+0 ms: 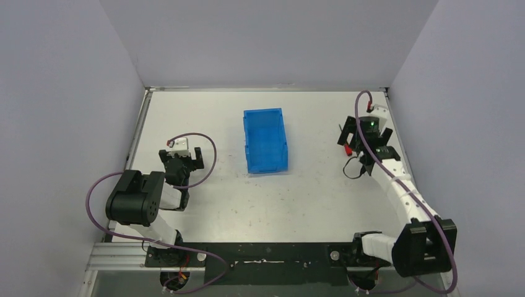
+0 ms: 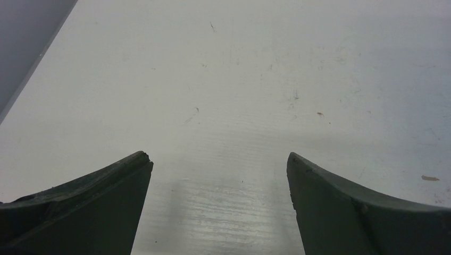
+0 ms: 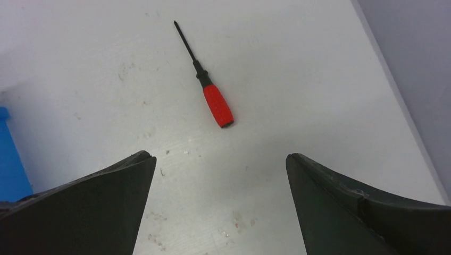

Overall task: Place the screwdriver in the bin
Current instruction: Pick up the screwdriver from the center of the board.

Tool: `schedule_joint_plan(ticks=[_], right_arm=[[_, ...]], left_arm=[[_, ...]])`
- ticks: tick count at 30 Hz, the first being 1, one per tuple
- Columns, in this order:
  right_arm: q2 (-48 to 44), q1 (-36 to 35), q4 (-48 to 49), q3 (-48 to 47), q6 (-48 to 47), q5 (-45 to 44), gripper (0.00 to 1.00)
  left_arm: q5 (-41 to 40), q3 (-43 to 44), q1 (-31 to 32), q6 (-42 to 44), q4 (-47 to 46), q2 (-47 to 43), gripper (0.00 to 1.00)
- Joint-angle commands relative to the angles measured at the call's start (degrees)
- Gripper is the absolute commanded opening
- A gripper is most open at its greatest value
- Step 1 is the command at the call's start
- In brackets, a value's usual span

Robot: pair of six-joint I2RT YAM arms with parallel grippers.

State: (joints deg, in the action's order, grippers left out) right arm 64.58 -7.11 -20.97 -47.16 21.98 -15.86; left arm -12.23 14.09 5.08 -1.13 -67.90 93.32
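The screwdriver (image 3: 210, 90) lies flat on the table, its red handle toward my right gripper (image 3: 220, 159) and its thin black shaft pointing away. That gripper hovers open just short of the handle, with nothing between its fingers. From the top view the red handle (image 1: 349, 149) peeks out beside the right gripper (image 1: 364, 137). The blue bin (image 1: 265, 141) stands at the table's middle, and its edge (image 3: 8, 159) shows at the left of the right wrist view. My left gripper (image 1: 181, 156) is open over bare table (image 2: 219, 158), well left of the bin.
Grey walls close in the table on the left, back and right; the right wall (image 3: 415, 58) runs close to the screwdriver. Purple cables loop off both arms (image 1: 207, 148).
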Motion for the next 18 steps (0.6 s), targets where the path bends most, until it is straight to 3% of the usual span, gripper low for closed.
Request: schedule_joint_plan(ticks=[1, 7, 11, 18], right_arm=[[10.2, 4.5, -4.0, -13.5, -6.4, 4.5, 1.0], [28.0, 8.5, -15.0, -34.4, -10.6, 14.9, 1.0], [37.3, 9.6, -21.7, -46.7, -12.2, 15.4, 1.0], [41.2, 10.4, -23.5, -52.3, -14.8, 17.6, 1.0]], left_arm=[[0.4, 0.5, -0.4, -0.5, -1.5, -1.1, 0.97], [0.4, 0.4, -0.3, -0.5, -1.5, -1.1, 0.97], [0.4, 0.4, -0.4, -0.5, -1.5, -1.1, 0.97], [0.4, 0.4, -0.3, -0.5, -1.4, -1.1, 0.97]])
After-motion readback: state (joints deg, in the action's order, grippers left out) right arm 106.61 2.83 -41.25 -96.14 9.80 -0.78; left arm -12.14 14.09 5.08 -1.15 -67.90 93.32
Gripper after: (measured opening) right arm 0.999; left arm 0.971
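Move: The screwdriver lies flat on the board about 13 cm ahead of the open right hand, roughly 1 cm to its right and some 14 cm below, with its red handle towards the robot. The blue bin stands about 10 cm ahead of that hand and 27 cm to its left, about 12 cm lower. From the idle left hand, the screwdriver is some 8 cm ahead, 58 cm to the right and 5 cm below. Towards the space above the screwdriver the right hand reaches quickly forward, about 14 cm, drifting slightly right. It rises some 3 cm early on, then sinks most of that back as it eases to a stop. Meanwhile the fingers tip about 15 degrees further down and the hand turns a little counter-clockwise; the jaws stay wide open and touch nothing. ##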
